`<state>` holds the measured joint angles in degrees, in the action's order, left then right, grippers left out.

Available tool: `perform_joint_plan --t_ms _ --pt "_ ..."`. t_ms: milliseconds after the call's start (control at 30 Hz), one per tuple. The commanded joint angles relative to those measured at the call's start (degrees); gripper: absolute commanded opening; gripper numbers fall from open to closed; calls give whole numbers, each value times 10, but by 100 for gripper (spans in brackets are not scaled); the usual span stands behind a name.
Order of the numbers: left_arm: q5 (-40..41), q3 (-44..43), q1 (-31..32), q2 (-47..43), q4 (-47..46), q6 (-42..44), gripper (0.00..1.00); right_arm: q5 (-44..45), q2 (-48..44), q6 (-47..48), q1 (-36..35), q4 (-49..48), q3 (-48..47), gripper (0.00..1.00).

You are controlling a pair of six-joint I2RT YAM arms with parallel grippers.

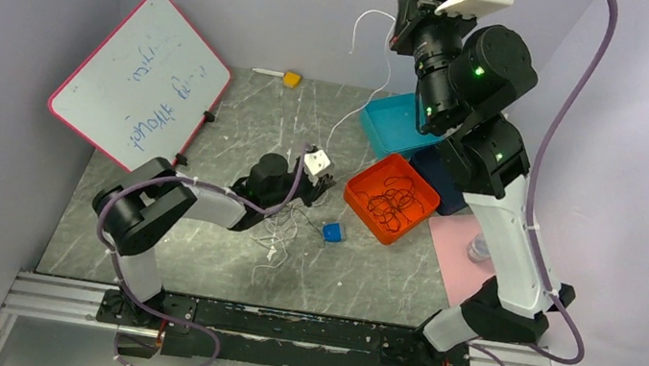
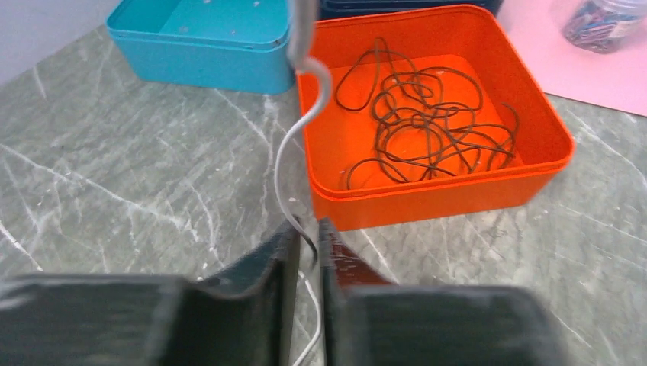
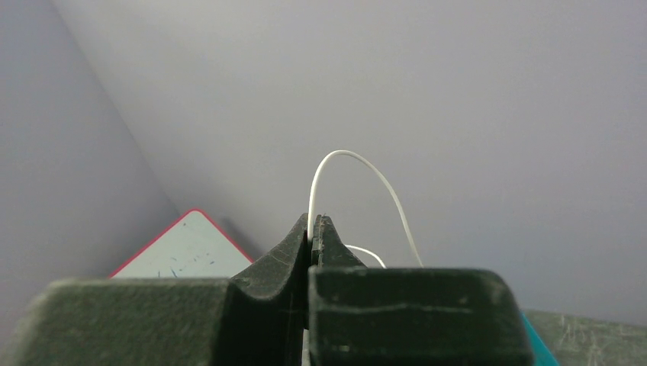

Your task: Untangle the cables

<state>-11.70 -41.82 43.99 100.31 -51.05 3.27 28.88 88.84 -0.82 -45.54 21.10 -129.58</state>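
A white cable (image 1: 350, 114) runs from a loose whitish tangle (image 1: 279, 235) on the table up to my right gripper (image 1: 404, 15). That gripper is raised high near the back wall. In the right wrist view it (image 3: 313, 221) is shut on the white cable (image 3: 358, 171), which arcs above the fingertips. My left gripper (image 1: 324, 183) is low over the table beside the orange box (image 1: 359, 198). In the left wrist view it (image 2: 307, 229) stands narrowly open. The white cable (image 2: 284, 164) lies in the gap. Black cables (image 2: 423, 122) lie coiled inside the orange box (image 2: 442, 200).
A teal box (image 1: 388, 120) stands behind the orange one, with a dark blue one beside it. A tilted whiteboard (image 1: 142, 78) stands at the left. A small blue block (image 1: 333, 232), a pink sheet (image 1: 455, 261) with a jar (image 1: 480, 250), and a yellow piece (image 1: 291, 79) are on the table.
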Motion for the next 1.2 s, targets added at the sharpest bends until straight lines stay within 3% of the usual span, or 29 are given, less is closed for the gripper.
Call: perform_joint_plan --t_ms 0,200,333,533,667,833,900,1000,1167 --pt "50 -28 3 0 -2 23 10 1 -26 12 4 -3 14 0" --pt "108 -6 3 -120 82 -12 7 6 -49 4 15 -5 110 0" --pt "119 27 3 -246 177 -61 7 -101 -16 -60 97 35 137 0" --pt "153 38 3 -383 350 -146 7 -245 108 -94 150 28 130 0" --pt "186 16 1 -403 450 -193 7 -300 215 -120 166 4 101 0" --pt "170 -9 0 -399 513 -219 7 -365 376 -146 189 -23 32 0" --pt "156 -21 -4 -392 534 -225 7 -387 437 -150 198 -14 -25 8" --pt "134 -42 -20 -375 562 -236 7 -394 491 -149 211 22 -91 33" --pt "68 -39 -92 -363 555 -296 7 -358 365 -158 237 -88 111 63"
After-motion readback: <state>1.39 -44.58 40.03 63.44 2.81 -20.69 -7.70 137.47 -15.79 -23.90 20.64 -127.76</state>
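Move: The hanging white cable already runs between the left hand's half-open fingertips. From there the orange tray is about 15 cm right and 4 ahead, the blue box 3 right and 7 back, and the tangle 10 left and 6 back, all some 11 cm below. The right hand, gripping the cable higher up, has its goal, bare table, 26 cm ahead, 8 left and 62 below; the teal box is 23 ahead, 11 right. The white cable is pinched as the left fingers finish closing; the left hand then lifts it some 15 cm while swinging left and back, away from the orange tray, and dips about 7 cm, tipping down and turning counter-clockwise. The right hand plunges nearly 50 cm down and 25 forward, drifting left, tips down, then opens about halfway and lets the cable go. ##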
